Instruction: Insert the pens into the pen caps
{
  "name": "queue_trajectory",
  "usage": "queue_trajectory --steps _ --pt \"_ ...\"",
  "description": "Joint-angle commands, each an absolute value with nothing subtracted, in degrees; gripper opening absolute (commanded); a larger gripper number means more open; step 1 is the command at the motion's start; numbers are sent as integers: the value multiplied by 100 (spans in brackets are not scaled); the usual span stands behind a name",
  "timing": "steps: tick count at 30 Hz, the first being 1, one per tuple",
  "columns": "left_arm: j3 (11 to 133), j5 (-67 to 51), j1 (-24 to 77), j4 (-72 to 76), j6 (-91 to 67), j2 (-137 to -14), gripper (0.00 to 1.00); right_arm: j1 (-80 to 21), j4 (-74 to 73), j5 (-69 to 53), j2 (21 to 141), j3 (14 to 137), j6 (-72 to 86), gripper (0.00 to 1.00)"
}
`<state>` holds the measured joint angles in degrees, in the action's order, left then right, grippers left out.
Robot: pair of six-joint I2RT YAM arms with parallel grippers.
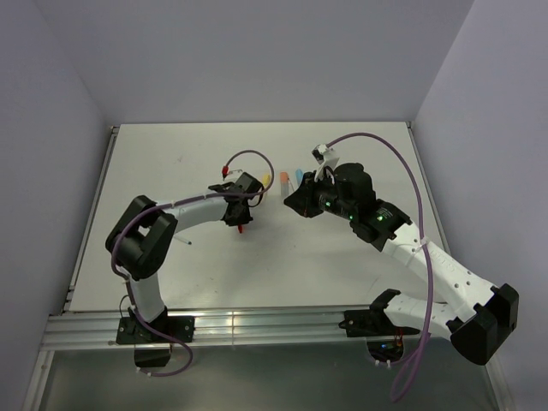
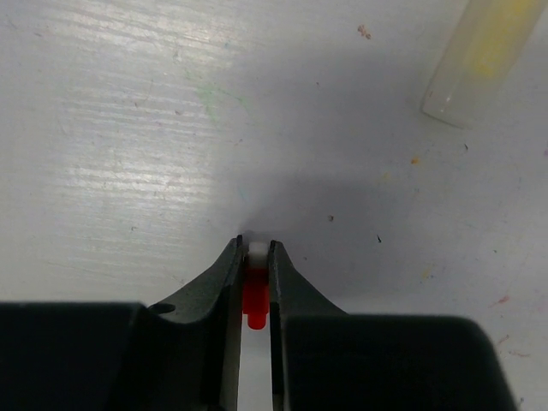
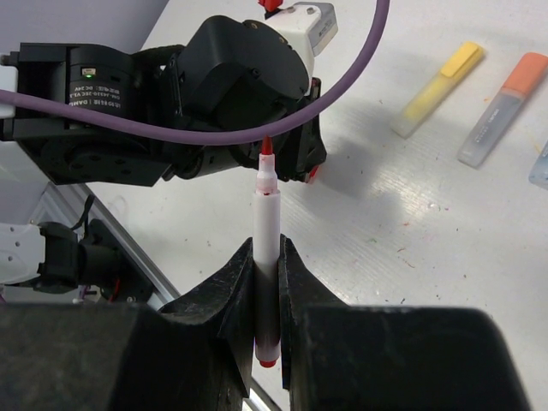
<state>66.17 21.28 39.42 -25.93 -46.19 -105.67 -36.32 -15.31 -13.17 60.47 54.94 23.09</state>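
Note:
My right gripper (image 3: 267,248) is shut on a thin white pen (image 3: 266,218) whose red tip points at the left gripper. My left gripper (image 2: 255,246) is shut on a small red cap (image 2: 255,295) and holds it just above the table. In the top view the left gripper (image 1: 241,216) and right gripper (image 1: 295,203) face each other at mid-table, a short gap apart. The red cap (image 1: 241,228) shows under the left fingers. A yellow marker (image 1: 266,181), an orange marker (image 1: 283,180) and a light-blue marker (image 1: 297,178) lie side by side behind them. The dark-blue cap is not visible.
The yellow marker (image 3: 437,90) and orange marker (image 3: 501,107) lie right of the pen's line in the right wrist view. A thin white stick (image 1: 186,242) lies by the left arm's elbow. Grey walls close in the table (image 1: 360,248) on three sides.

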Motion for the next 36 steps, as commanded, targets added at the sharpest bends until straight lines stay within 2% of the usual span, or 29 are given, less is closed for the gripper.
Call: queue_trajectory --steps 1,7,11,14,17,20,22,28,36 --pt "6809 1609 3929 -2662 -4519 -10049 0 -3586 -1459 -1345 6029 5555 2241 0" --pt "7978 865 3692 -2734 -4123 -8862 0 -3586 -1126 -1817 5942 5441 2224 0" --pt "8200 19 3498 -1701 -4087 -8245 0 -3586 -678 -2425 5862 5379 2294 0" --pt "7885 -736 3340 -899 -4245 -7814 0 -3586 -467 -2706 5888 5431 2399 0" --pt "7349 -1324 3200 617 -4420 -7471 0 -3595 -160 -2908 5915 5467 2644 0" --pt "6857 -1800 3155 1290 -4553 -7269 0 -3595 -18 -2892 5976 5580 2786 0" --pt "6541 -2309 2954 1998 -5129 -7190 0 -3595 -44 -2813 6055 5835 2812 0" --pt "6583 -2584 2742 2047 -4957 -7128 0 -3604 -246 -2725 6214 6293 2918 0" --pt "5995 -3172 2585 3857 -6168 -7338 1 -3604 -18 -2865 6513 6478 3085 0"
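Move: The left hand, down at the table with the red cap in its fingers, has the uncapped red pen in the right hand about 24 cm above it, some 13 cm to its right and 7 cm back. The yellow highlighter lies about 12 cm ahead of the left hand and 6 cm right, the orange one 12 cm ahead and 12 cm right. From the right hand, the cap lies about 8 cm ahead, 13 cm left and 24 cm below. The left hand keeps its pinch on the red cap and sweeps it up about 40 cm, drifting right as its fingers swing from pointing down towards the right, then bobs slightly near the top, over the pen. The right hand, still gripping the red pen, edges back a little, then rises some 9 cm with a small leftward shift, tilting and turning slightly counter-clockwise to bring the bare tip towards the cap. ##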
